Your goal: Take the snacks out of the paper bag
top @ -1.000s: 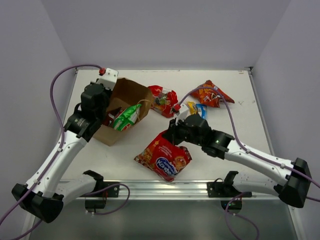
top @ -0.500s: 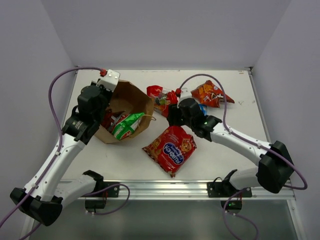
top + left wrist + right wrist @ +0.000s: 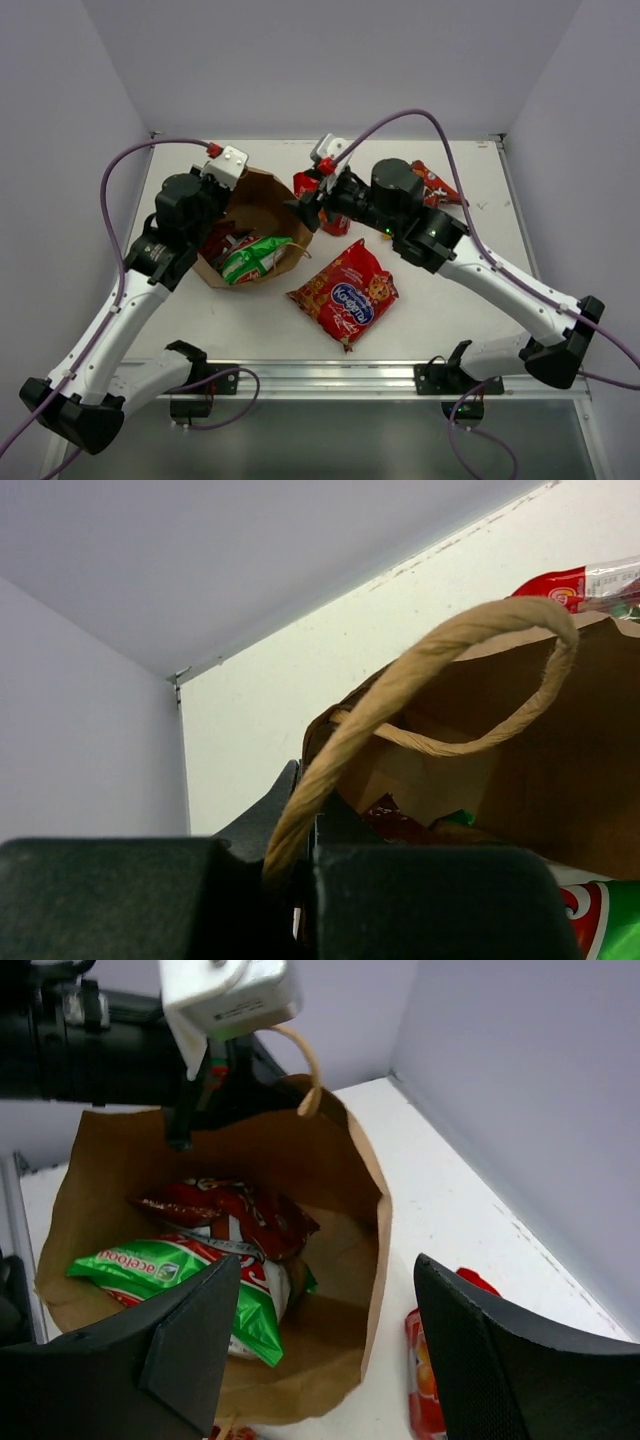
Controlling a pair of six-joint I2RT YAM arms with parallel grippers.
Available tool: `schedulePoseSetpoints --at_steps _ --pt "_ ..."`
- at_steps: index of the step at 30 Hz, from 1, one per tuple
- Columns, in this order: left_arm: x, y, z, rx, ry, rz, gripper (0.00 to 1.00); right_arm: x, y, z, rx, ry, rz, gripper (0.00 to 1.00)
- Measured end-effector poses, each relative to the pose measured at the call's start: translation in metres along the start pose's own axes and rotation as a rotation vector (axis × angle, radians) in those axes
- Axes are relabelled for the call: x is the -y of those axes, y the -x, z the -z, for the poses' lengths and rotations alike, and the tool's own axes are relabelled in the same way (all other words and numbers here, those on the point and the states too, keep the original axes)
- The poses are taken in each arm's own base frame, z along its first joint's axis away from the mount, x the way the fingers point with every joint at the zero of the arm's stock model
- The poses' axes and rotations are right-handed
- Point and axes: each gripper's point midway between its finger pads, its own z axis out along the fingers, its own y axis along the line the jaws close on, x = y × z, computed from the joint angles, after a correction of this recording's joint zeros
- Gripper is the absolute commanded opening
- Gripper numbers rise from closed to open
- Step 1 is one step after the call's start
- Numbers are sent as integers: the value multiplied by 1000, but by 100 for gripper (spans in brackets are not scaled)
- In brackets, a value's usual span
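The brown paper bag (image 3: 262, 185) lies tipped on the left of the table, mouth up and open. My left gripper (image 3: 207, 192) is shut on the bag's twisted handle (image 3: 420, 670) and holds it up. Inside lie a green-and-white packet (image 3: 170, 1280) and a red packet (image 3: 230, 1215). My right gripper (image 3: 325, 1290) hovers open over the bag's right rim with nothing between its fingers; from above the right gripper (image 3: 303, 205) sits just right of the mouth. The large red packet with a blue logo (image 3: 347, 292) lies flat on the table in front.
A red packet (image 3: 308, 183) lies behind the bag's right side, also beside the rim (image 3: 425, 1380). An orange packet (image 3: 440, 188) peeks out behind my right arm at the back. Walls close the table on three sides.
My right gripper has let go of the large red packet, opened, and swung back and left to the bag's mouth. The left gripper kept hold of the handle at the same height.
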Motion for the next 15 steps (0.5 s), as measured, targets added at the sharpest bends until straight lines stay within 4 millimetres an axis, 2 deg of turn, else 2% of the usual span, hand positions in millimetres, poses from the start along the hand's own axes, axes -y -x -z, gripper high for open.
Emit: schedulePoseSetpoints --at_steps 2,7,10,15 --pt "3 1 1 5 -17 4 0 -7 -7 -16 -20 58 43 71" --pt "8 3 5 14 -51 23 0 -27 -52 -56 -116 175 111 71" --pt "11 2 6 10 -67 34 0 -42 -79 -72 -167 225 141 71" --pt "16 0 8 -2 -87 57 0 -68 -102 -90 -188 289 193 73"
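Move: The green snack pack inside the paper bag lies about 14 cm to the right hand's left, 2 cm ahead and roughly 25 cm below. The dark red pack beside it is some 20 cm left, 6 cm ahead and 26 cm below; the big red snack bag on the table is level, 10 cm right and 35 cm down. From the left hand, the green pack is about 6 cm back, 5 cm right and 18 cm below. Open right hand sinks about 12 cm and goes 10 cm left into the paper bag, towards the green pack. ##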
